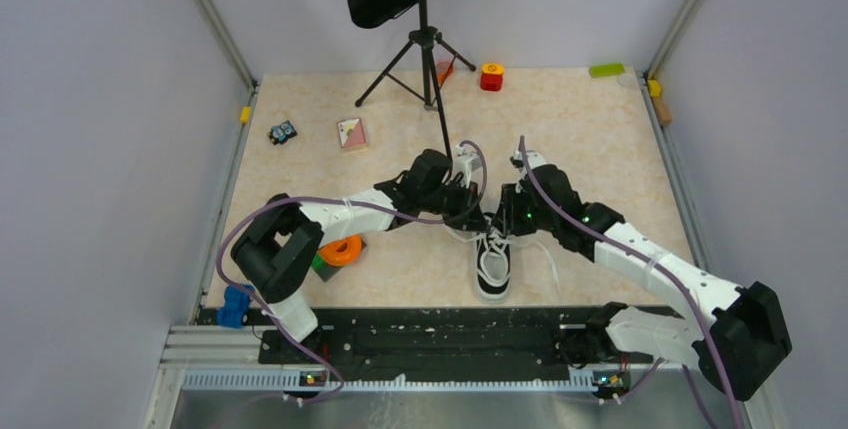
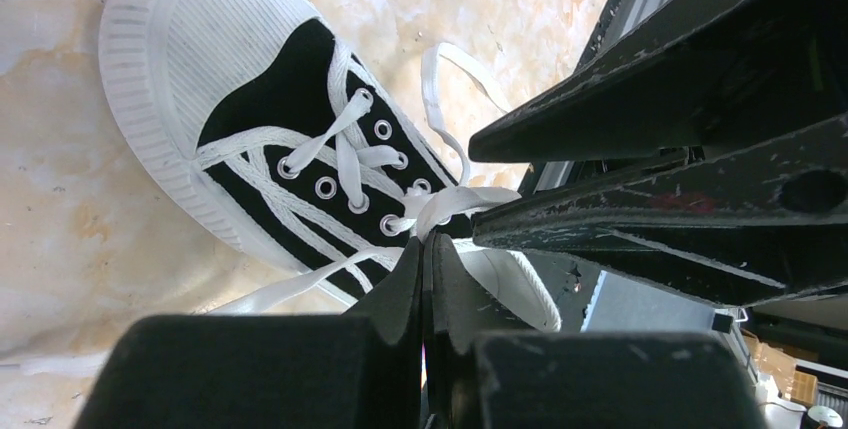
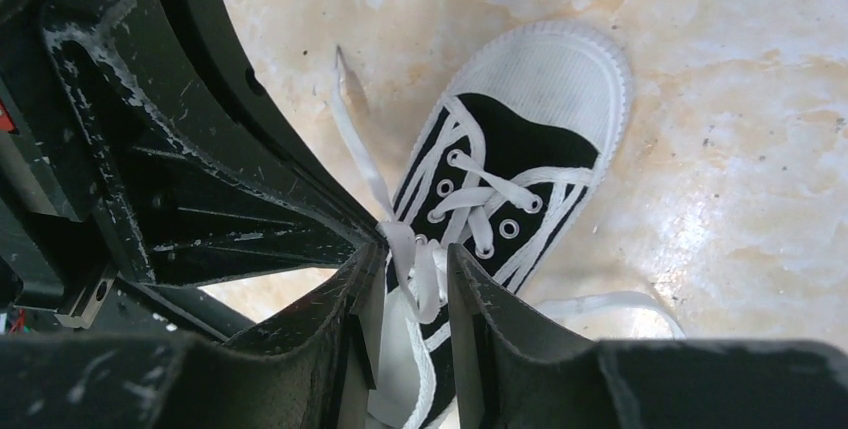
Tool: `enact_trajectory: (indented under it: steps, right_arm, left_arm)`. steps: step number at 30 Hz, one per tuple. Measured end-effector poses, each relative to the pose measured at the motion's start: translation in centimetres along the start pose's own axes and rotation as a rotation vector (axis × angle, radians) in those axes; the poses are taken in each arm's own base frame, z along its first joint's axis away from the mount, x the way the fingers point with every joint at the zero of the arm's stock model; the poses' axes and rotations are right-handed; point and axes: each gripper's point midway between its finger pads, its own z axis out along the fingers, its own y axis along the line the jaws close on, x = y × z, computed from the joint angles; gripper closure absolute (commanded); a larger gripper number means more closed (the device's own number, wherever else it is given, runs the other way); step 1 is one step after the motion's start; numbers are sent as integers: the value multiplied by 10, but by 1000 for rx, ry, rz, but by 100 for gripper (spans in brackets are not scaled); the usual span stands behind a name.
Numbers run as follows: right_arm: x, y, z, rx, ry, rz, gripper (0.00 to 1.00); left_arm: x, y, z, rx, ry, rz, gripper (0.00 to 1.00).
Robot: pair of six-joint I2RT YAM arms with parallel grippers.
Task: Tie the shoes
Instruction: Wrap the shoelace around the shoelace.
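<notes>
The shoe [image 1: 492,267] is a small black sneaker with a white toe cap, lying toe away from the near table edge. Both grippers meet over its laced throat. My left gripper [image 2: 428,241] is shut on a white lace [image 2: 455,199] just above the top eyelets. My right gripper [image 3: 415,252] stands open a finger's width, its jaws on either side of a hanging fold of lace [image 3: 403,241] without pinching it. In the top view the left gripper [image 1: 470,211] and right gripper [image 1: 505,217] almost touch. One loose lace end [image 3: 352,114] trails on the table beside the shoe.
A tripod music stand [image 1: 425,49] rises behind the arms. An orange tape roll [image 1: 342,249] and a blue part [image 1: 235,306] lie at the near left. A card box [image 1: 351,133], a small toy [image 1: 283,132], a red block [image 1: 491,76] and a green piece [image 1: 606,70] sit farther back.
</notes>
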Motion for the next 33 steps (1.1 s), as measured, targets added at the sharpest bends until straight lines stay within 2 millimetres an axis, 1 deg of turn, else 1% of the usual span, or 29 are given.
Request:
enact_trajectory:
  steps: [3,4,6,7,8,16,23,29,33]
  right_arm:
    - [3,2,1,-14,17,-4,70]
    - [4,3,1,-19,20,-6,74]
    - [4,4,1,-28,24,-7,86]
    - [5,5,1,-30,25,-11,96]
    - [5,5,1,-32,26,-13,100]
    - [4,5,0,-30,20,-15,100]
    - [-4,8,-8,-44,-18,-16,100]
    - [-14,10,-17,-52,-71,-16,100]
    - [-20,13,-18,-63,-93,-13,100]
  left_arm:
    - [0,0,0,0,0,0,100]
    - [-1,0,0,0,-1,1,100]
    - [-1,-1,0,1,-1,1,100]
    - [-1,-1,0,1,-2,2,100]
    - [-2,-1,0,2,-3,2,100]
    - [-2,-1,0,0,-2,6,100]
    - [-2,-1,0,2,-3,8,100]
    - [-12,-10,0,25,-19,29,100]
    - [-15,-15,0,44,-17,41,100]
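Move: Between the right hand's open fingers, about 1 cm to its left at the same height, lies the stretch of shoelace it will pinch. From the left fingertips that stretch is some 2 cm to the right. The shoe's toe cap is roughly 14 cm back from the right hand, 1 cm left and 9 cm lower; the loose lace lying on the table is about 7 cm back, 10 cm right and 12 cm lower. Closing fully on the shoelace right beside the left fingertips, the right fingers pinch it after a slight settling inward, then lift it straight up about 3 cm, the wrist tilting slightly. The left hand, still shut on its own part of the lace, waits, then follows about 2 cm up and 1 cm to the right. ##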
